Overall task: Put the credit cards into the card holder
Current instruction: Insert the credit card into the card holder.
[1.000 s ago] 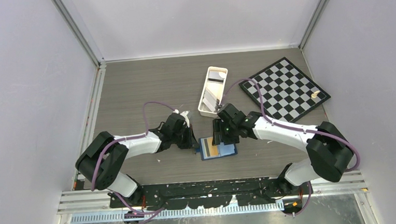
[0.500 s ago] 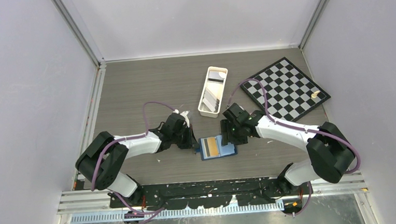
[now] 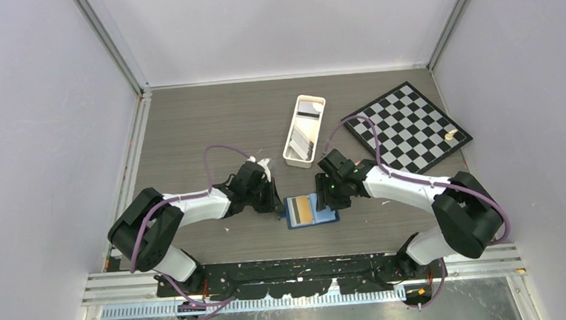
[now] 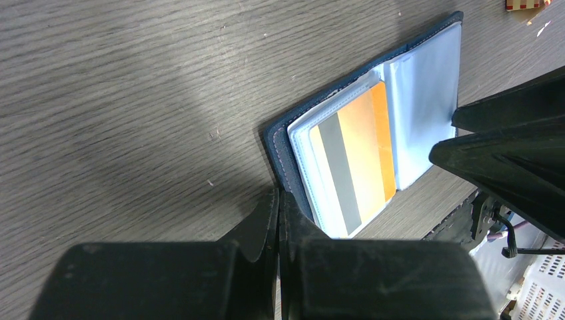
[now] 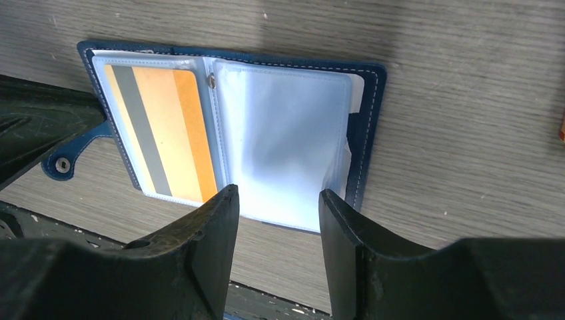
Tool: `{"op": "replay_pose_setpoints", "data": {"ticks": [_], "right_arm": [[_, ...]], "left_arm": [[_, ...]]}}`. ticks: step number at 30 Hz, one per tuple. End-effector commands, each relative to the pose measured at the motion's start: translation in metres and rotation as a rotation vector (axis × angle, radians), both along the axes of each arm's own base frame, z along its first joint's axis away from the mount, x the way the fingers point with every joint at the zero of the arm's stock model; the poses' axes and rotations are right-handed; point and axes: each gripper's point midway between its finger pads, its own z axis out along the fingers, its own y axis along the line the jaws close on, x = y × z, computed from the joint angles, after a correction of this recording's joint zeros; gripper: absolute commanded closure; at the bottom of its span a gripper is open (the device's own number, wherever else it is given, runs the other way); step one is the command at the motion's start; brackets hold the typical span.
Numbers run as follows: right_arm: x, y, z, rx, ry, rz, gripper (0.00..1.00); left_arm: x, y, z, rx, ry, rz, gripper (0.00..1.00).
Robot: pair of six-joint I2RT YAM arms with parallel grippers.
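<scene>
The card holder (image 3: 311,211) lies open and flat near the table's front edge, dark blue with clear sleeves (image 5: 283,143). An orange card with a grey stripe (image 5: 160,133) sits in its left sleeve (image 4: 353,160); the right sleeve is empty. My left gripper (image 3: 277,205) is shut, its tips (image 4: 280,200) at the holder's outer edge, where the clasp strap (image 5: 63,163) sticks out. My right gripper (image 3: 328,196) hangs open over the near edge of the empty sleeve (image 5: 276,200), holding nothing. More credit cards (image 3: 302,135) lie in the white tray.
The long white tray (image 3: 312,100) stands just behind the holder. A chessboard (image 3: 408,126) lies at the back right with a small pale piece (image 3: 451,134) on it. A red-and-white edge (image 4: 526,4) shows beyond the holder.
My right gripper has shifted slightly to the right over the holder and its jaws have narrowed a little. The left gripper and the holder have not moved.
</scene>
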Motion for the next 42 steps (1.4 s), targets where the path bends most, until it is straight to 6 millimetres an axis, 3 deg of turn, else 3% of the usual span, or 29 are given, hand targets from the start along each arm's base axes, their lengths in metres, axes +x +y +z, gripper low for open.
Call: {"op": "replay_pose_setpoints", "data": {"ticks": [1,12,23,30,38,42], "right_arm": [[0.004,0.007,-0.007,0.016,0.002,0.006,0.47],[-0.006,0.021,-0.024,0.089,0.07,0.008,0.46],[-0.008,0.05,-0.018,0.253,0.091,0.03,0.45],[-0.003,0.067,0.003,0.359,0.064,0.044,0.45],[0.001,0.089,0.054,0.538,-0.001,0.062,0.45],[0.004,0.09,0.076,0.575,-0.052,0.066,0.45]], "left_arm": [[-0.008,0.023,-0.021,0.106,0.028,0.023,1.0],[-0.008,0.023,-0.021,0.103,0.028,0.021,1.0],[-0.01,0.022,-0.024,0.105,0.041,0.017,1.0],[-0.009,0.022,-0.023,0.105,0.039,0.02,1.0],[-0.007,0.02,-0.022,0.09,0.03,0.021,1.0],[-0.008,0.021,-0.023,0.091,0.03,0.021,1.0]]}}
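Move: The card already in the holder's left pocket lies about 6 cm to the right hand's left, 1 cm ahead and 2 cm lower; the holder's right page is directly under this open hand, its middle some 1 cm ahead. The orange packet is roughly 9 cm ahead and 12 cm right, the white tray about 25 cm ahead and 4 cm left. From the left hand, shut on the holder's left edge, the card lies 6 cm right, level fore-and-aft, about 1 cm lower. Over the holder's right page, with the card in the left pocket ahead of it, the right hand dips about 1 cm onto the page, then sweeps left towards the card, rolling so the fingertips lean further left, some 25 degrees in all. It ends by lifting clear about 3.5 cm, still moving left, fingers kept half open. The left hand keeps its grip on the holder's edge. ##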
